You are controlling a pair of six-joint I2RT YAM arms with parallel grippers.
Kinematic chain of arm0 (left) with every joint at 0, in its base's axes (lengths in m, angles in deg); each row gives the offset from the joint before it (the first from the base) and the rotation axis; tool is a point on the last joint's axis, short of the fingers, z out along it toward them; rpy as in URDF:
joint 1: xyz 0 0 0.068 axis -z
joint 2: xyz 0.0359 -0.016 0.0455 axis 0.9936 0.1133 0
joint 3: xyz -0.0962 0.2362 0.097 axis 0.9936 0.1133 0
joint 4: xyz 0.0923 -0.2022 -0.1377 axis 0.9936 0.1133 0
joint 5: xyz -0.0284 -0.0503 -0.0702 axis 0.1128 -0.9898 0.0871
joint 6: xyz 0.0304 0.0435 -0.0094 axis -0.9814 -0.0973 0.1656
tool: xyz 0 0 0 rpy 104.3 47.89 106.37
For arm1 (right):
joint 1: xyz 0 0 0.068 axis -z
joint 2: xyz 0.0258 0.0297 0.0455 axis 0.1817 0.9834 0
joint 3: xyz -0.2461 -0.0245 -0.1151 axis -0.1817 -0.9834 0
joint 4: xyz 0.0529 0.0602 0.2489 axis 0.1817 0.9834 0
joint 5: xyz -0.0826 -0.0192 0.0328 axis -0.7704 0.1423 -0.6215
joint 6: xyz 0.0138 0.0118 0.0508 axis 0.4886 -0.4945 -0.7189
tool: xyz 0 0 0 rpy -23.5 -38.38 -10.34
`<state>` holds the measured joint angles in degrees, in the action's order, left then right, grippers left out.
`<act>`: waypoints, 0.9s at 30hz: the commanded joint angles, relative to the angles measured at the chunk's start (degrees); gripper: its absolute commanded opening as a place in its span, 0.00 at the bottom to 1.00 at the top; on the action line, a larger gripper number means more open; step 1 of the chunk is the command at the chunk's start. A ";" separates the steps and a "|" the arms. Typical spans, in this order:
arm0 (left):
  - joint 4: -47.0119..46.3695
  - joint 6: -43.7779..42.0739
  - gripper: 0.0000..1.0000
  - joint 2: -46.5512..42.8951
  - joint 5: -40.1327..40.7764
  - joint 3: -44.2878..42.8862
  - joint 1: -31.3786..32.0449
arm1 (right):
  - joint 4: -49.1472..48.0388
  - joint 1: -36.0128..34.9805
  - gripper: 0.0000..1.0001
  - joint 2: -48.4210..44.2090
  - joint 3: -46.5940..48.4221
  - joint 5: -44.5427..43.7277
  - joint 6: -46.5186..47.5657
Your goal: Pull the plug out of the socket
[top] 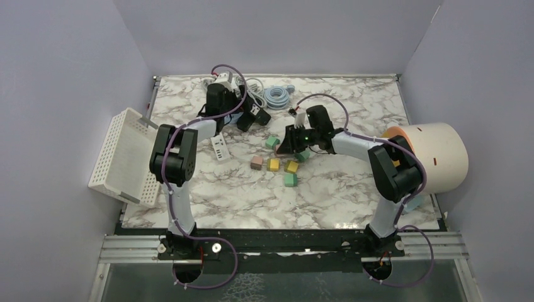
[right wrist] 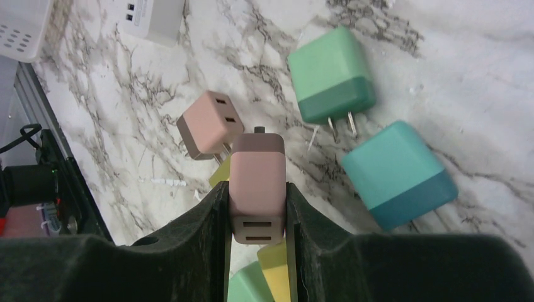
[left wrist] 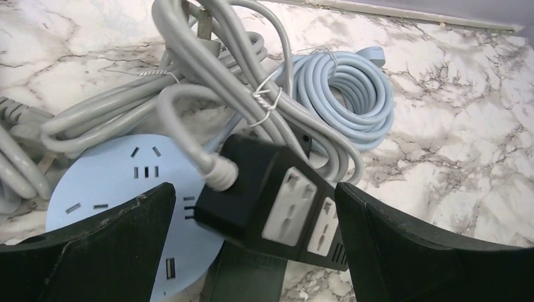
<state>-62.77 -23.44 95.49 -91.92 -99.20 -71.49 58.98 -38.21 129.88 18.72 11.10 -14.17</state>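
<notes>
A black socket strip (left wrist: 271, 195) with white outlets lies tilted over a round pale-blue socket disc (left wrist: 107, 182), a grey cord running into its end. My left gripper (left wrist: 254, 189) is open, one finger on each side of the black strip, at the back of the table (top: 249, 116). My right gripper (right wrist: 257, 207) is shut on a pink plug (right wrist: 257, 182) and holds it above the marble, well away from the socket strip. The plug's two ports face the camera. From above, this gripper (top: 289, 141) is over the coloured plugs at mid-table.
Loose plugs lie under the right gripper: pink (right wrist: 208, 123), green (right wrist: 330, 72), teal (right wrist: 397, 173), yellow (right wrist: 277, 270). Tied grey cords (left wrist: 208, 69) and a pale-blue coil (left wrist: 352, 88) crowd the strip. A white power strip (top: 220, 148), a white basket (top: 123, 157) and a cream cylinder (top: 434, 154) are also here.
</notes>
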 commanded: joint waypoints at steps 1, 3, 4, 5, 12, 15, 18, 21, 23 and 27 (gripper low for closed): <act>-0.46 -1.11 0.99 -8.61 3.37 3.42 0.27 | 1.61 -0.20 0.01 3.00 5.25 0.23 1.68; -0.24 -1.11 0.99 -10.93 3.94 4.91 0.26 | 2.15 -0.20 0.02 4.11 6.52 0.55 1.94; -0.01 -1.23 0.99 -12.08 4.01 5.67 0.27 | 2.72 -0.20 0.03 4.70 7.07 0.83 2.29; 0.14 -1.40 0.99 -13.35 4.13 6.50 0.23 | 3.45 -0.18 0.05 5.18 7.61 1.04 2.72; 0.08 -0.66 0.99 -19.22 4.71 11.79 0.26 | 4.29 -0.67 0.18 6.15 5.82 0.84 4.16; 0.08 -0.54 0.99 -22.46 4.69 13.17 0.22 | 4.95 -1.13 0.29 5.88 4.99 0.06 5.27; 0.08 -1.00 0.99 -25.18 4.75 14.78 0.29 | 5.47 -1.26 0.45 4.60 4.44 -0.40 5.72; 0.08 -0.98 0.99 -27.23 5.00 15.69 0.29 | 5.48 -1.26 0.59 2.42 4.17 -0.94 6.42; 0.16 -0.92 0.99 -28.12 4.56 15.86 0.29 | 5.44 -1.26 0.66 1.15 4.35 -1.92 6.18; 0.17 -0.94 0.99 -29.82 4.32 16.43 0.27 | 5.04 -1.26 0.70 -1.96 4.50 -4.01 6.24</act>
<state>-62.02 -24.08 68.76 -88.29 -83.73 -71.38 64.73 -39.02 132.94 23.03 9.96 -8.80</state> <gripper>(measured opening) 0.990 0.691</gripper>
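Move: The right hand holds a pink plug; the free spot for it is about 1 cm to the left and 3 cm below, with all loose plugs about that low. The nearer yellow plug is 3 cm back and 3 cm left, the other 4 cm back and 3 cm right, and the teal one 3 cm ahead and 2 cm right. The wide-open left hand has the black power strip about 3 cm right, 1 cm back and 3 cm below; the round blue socket is 3 cm back, 3 cm left and 7 cm below. Letting go of the pink plug beside the yellow ones, the right hand first swings about 2 cm forward and slightly left, then eases back while sinking some 3 cm, opens to about two-thirds and just begins to rise. The left hand, still wide open, withdraws from the black strip, up about 11 cm and back 7, drifting left and tipping its fingers up. ##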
